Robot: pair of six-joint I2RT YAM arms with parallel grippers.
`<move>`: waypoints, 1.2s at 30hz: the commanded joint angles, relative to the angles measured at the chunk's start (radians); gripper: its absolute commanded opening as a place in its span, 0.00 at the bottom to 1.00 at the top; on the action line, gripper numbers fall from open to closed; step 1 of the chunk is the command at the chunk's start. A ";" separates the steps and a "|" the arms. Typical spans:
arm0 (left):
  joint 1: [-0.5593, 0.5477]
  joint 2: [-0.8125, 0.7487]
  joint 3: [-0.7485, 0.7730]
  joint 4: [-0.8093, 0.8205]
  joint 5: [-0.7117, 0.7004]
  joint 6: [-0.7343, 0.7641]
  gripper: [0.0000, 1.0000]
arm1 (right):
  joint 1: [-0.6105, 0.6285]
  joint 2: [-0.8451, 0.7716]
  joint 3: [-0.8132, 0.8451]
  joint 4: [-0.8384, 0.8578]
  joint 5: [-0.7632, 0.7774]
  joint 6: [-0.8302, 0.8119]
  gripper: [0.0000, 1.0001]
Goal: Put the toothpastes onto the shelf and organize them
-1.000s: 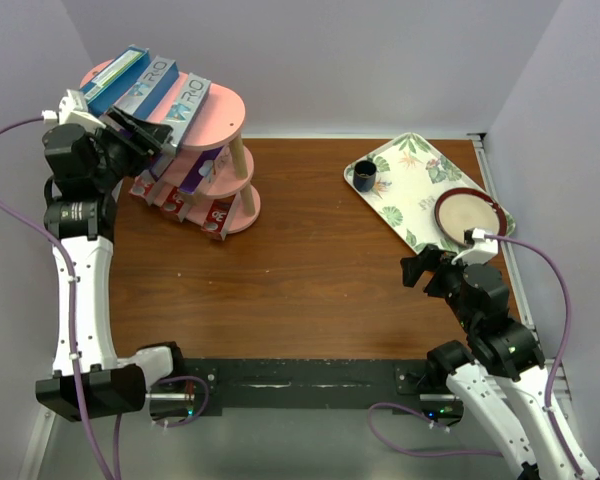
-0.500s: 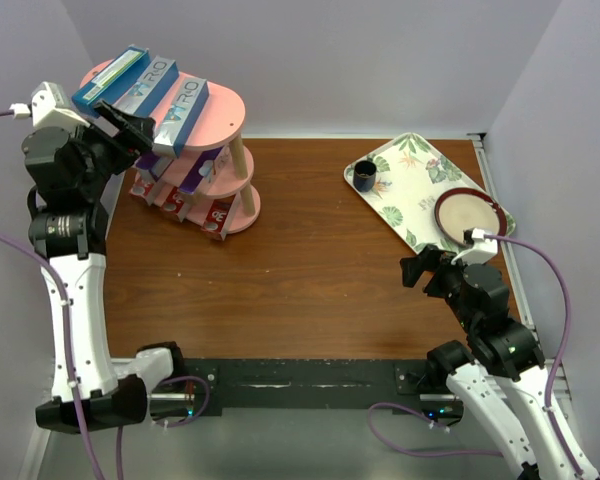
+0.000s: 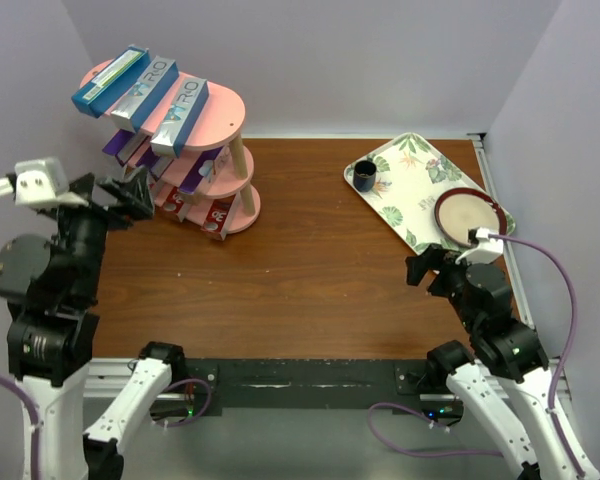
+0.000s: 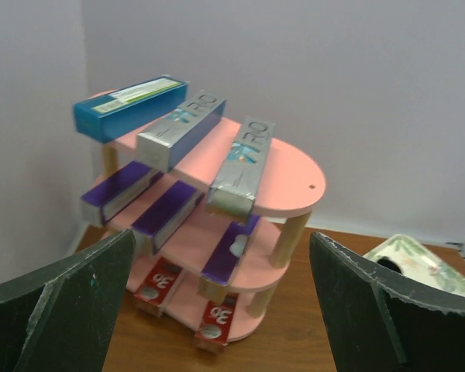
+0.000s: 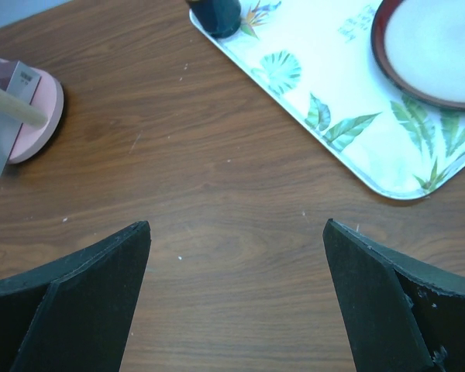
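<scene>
The pink shelf (image 3: 225, 110) stands at the far left of the table. Its top tier holds a blue toothpaste carton (image 3: 110, 80) and two silver ones (image 3: 180, 112). Purple cartons (image 3: 195, 172) lie on the middle tier and red ones (image 3: 215, 215) on the bottom tier. My left gripper (image 3: 125, 195) hangs open and empty, in front of the shelf and to its left. In the left wrist view it faces the shelf (image 4: 294, 178), the silver cartons (image 4: 244, 167), the purple ones (image 4: 167, 213) and the red ones (image 4: 213, 325). My right gripper (image 3: 420, 268) is open over bare wood.
A leaf-patterned tray (image 3: 410, 190) lies at the far right with a dark cup (image 3: 365, 177) and a red-rimmed plate (image 3: 470, 212) on it. The right wrist view shows the tray (image 5: 325, 70) and the shelf's base (image 5: 39, 108). Walls stand close on both sides.
My left gripper has let go at the top tier, opened wide and drawn back toward the near left. The silver carton stays on the shelf. The right arm has barely moved.
</scene>
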 commanded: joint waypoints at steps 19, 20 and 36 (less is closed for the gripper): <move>-0.134 -0.479 -0.429 -0.091 -0.442 0.103 1.00 | -0.004 -0.107 0.126 -0.003 0.241 -0.181 0.98; -0.141 -0.496 -0.466 -0.082 -0.449 0.097 1.00 | -0.004 -0.118 0.121 -0.003 0.250 -0.181 0.99; -0.166 -0.711 -0.719 0.174 -0.387 0.083 1.00 | -0.004 -0.190 0.079 0.017 0.276 -0.168 0.98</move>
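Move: Just clear of the shelf, the open left hand has the last-placed silver box on the top tier about 22 cm ahead, 4 cm to its right and 8 cm below. The middle silver box is some 28 cm ahead and 4 cm left, the blue box roughly 30 cm ahead and 12 cm left, both at that same height. From the right hand, the last-placed silver box lies around 27 cm ahead, 52 cm left and 19 cm higher. Sinking about 15 cm, the empty left hand backs away from the loaded shelf, drawing back and left some 7 cm each in the first half, then dropping almost straight down before levelling off, and turning about 15 degrees counter-clockwise. The right hand also withdraws, rising and shifting right about 6 cm each and slightly back, its fingers tipping up. Both grippers stay wide open and touch nothing. ##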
